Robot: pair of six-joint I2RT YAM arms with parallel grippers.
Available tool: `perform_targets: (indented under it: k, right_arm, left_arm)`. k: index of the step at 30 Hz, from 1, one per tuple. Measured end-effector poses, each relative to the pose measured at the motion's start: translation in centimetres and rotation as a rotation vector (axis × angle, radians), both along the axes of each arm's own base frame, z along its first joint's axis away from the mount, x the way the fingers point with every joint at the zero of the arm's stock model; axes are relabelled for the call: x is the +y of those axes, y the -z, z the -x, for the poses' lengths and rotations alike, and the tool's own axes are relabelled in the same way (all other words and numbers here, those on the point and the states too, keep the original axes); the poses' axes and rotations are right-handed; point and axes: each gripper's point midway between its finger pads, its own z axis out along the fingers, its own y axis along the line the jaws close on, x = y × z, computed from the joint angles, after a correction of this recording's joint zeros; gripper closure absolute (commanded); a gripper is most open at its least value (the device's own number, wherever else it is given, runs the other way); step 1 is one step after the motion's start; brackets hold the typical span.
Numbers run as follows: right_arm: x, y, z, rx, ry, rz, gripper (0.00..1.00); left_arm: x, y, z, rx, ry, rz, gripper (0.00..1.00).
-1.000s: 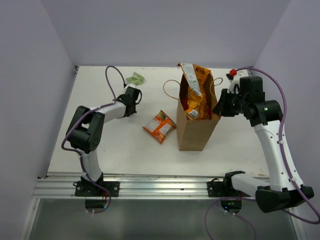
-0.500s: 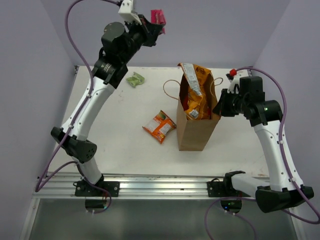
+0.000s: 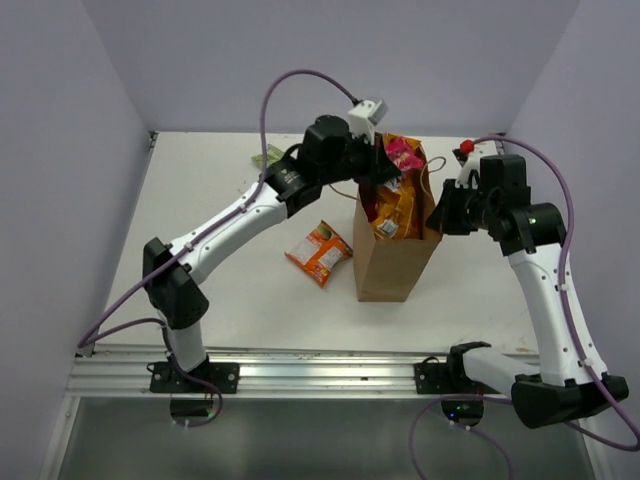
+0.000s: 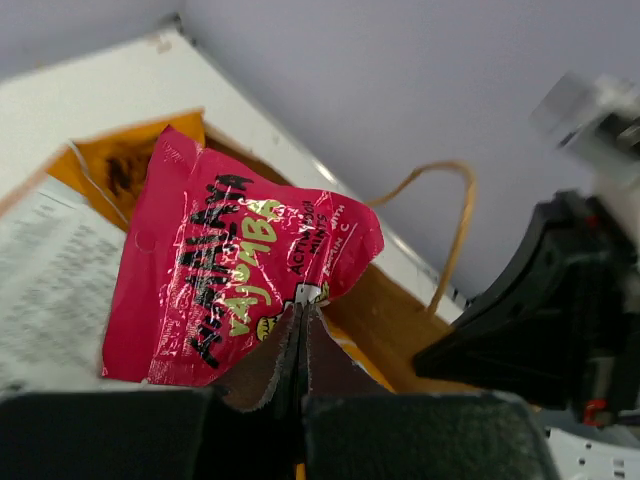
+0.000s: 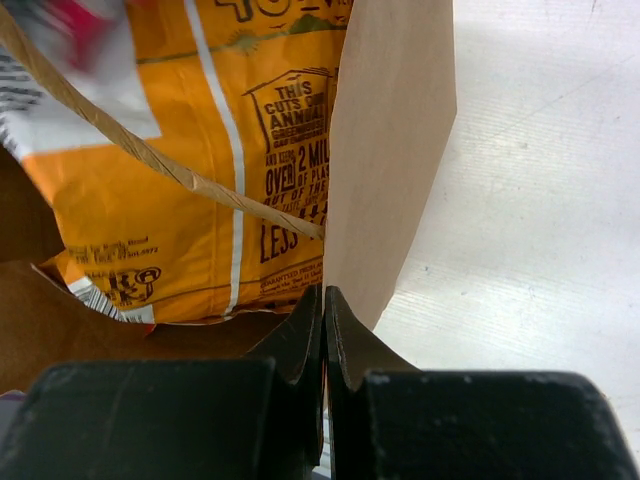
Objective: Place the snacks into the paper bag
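The brown paper bag [image 3: 392, 262] stands upright at table centre with a large orange bag [image 3: 395, 205] sticking out of its mouth. My left gripper [image 3: 384, 160] is shut on a small pink packet [image 3: 403, 153] and holds it just above the bag's open top; in the left wrist view the packet [image 4: 220, 265] hangs from my gripper [image 4: 300, 312]. My right gripper [image 3: 437, 217] is shut on the bag's right wall, pinching the paper edge [image 5: 385, 170] in my gripper [image 5: 324, 300]. A small orange packet [image 3: 319, 251] lies left of the bag. A green packet [image 3: 262, 158] lies at the back, mostly in view beside my left arm.
The bag's loop handles [image 3: 345, 178] hang over both sides of its mouth. The small red piece at the back right is part of my right arm. Pale lilac walls close in the table on three sides.
My left arm went from low at the back left, up high with the pink packet, then swung right and down to the bag's mouth. The right arm has not moved.
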Motion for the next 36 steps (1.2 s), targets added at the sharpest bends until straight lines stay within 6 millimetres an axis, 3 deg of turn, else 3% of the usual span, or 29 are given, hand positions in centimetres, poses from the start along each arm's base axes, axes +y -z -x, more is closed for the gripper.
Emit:
perform_targets:
  k: [3, 5, 12, 21, 23, 24, 27, 29, 32, 36]
  right_arm:
    - [0.0, 0.0, 0.0, -0.002, 0.0, 0.0, 1.0]
    - [0.0, 0.0, 0.0, -0.001, 0.0, 0.0, 1.0]
    - [0.0, -0.2, 0.2, -0.006, 0.0, -0.001, 1.0]
    - [-0.1, -0.3, 0.5, -0.012, 0.001, -0.003, 1.0]
    - [-0.1, -0.3, 0.6, -0.011, 0.002, -0.004, 1.0]
    - [-0.1, -0.3, 0.7, -0.01, 0.003, -0.004, 1.0]
    - [-0.1, -0.3, 0.8, -0.008, 0.004, -0.005, 1.0]
    - [-0.2, -0.2, 0.9, -0.008, 0.006, -0.005, 1.0]
    - [-0.3, -0.2, 1.1, -0.006, 0.01, -0.001, 1.0]
    - [-0.4, -0.1, 1.1, -0.005, 0.016, 0.004, 1.0]
  left_arm:
    - [-1.4, 4.5, 1.4, 0.075, 0.047, -0.098, 1.0]
    - [-2.0, 5.6, 2.2, 0.089, 0.071, -0.139, 1.0]
    - [-2.7, 6.6, 4.3, 0.088, 0.09, -0.246, 1.0]
    - [-1.5, 7.3, 4.3, 0.094, 0.032, -0.335, 1.0]
    - [-1.4, 7.1, 4.3, 0.092, 0.03, -0.339, 0.84]
    - [-1.4, 6.9, 4.2, 0.083, 0.031, -0.341, 0.58]
    - [-1.5, 4.8, 3.8, 0.028, 0.024, -0.317, 0.13]
    - [-1.5, 2.5, 3.2, -0.023, -0.001, -0.277, 0.02]
    - [-0.5, -2.0, 2.2, -0.124, -0.079, -0.213, 0.0]
    - [3.6, -8.3, 0.9, -0.241, -0.262, -0.145, 0.0]
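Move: The left hand holds the small pink packet just above the paper bag's mouth, whose middle is about 9 cm below, 1 cm back and 2 cm to the right. The large orange snack, already standing in the bag, is roughly 12 cm down, 3 cm back and 2 cm right; the orange-red packet on the table lies about 3 cm back, 12 cm left and 35 cm down. From the right hand, the mouth's middle is about 7 cm ahead, 6 cm left and roughly level. With the pink packet still pinched, the left hand sinks about 7 cm into the bag's mouth and draws back some 4 cm, rolling about 20 degrees so its left side rises, then stops and opens wide to let go of the packet. It then climbs about 15 cm clear of the bag, drifting left and slightly forward and tipping its fingers up, while the right hand keeps its closed hold on the bag's right edge. ##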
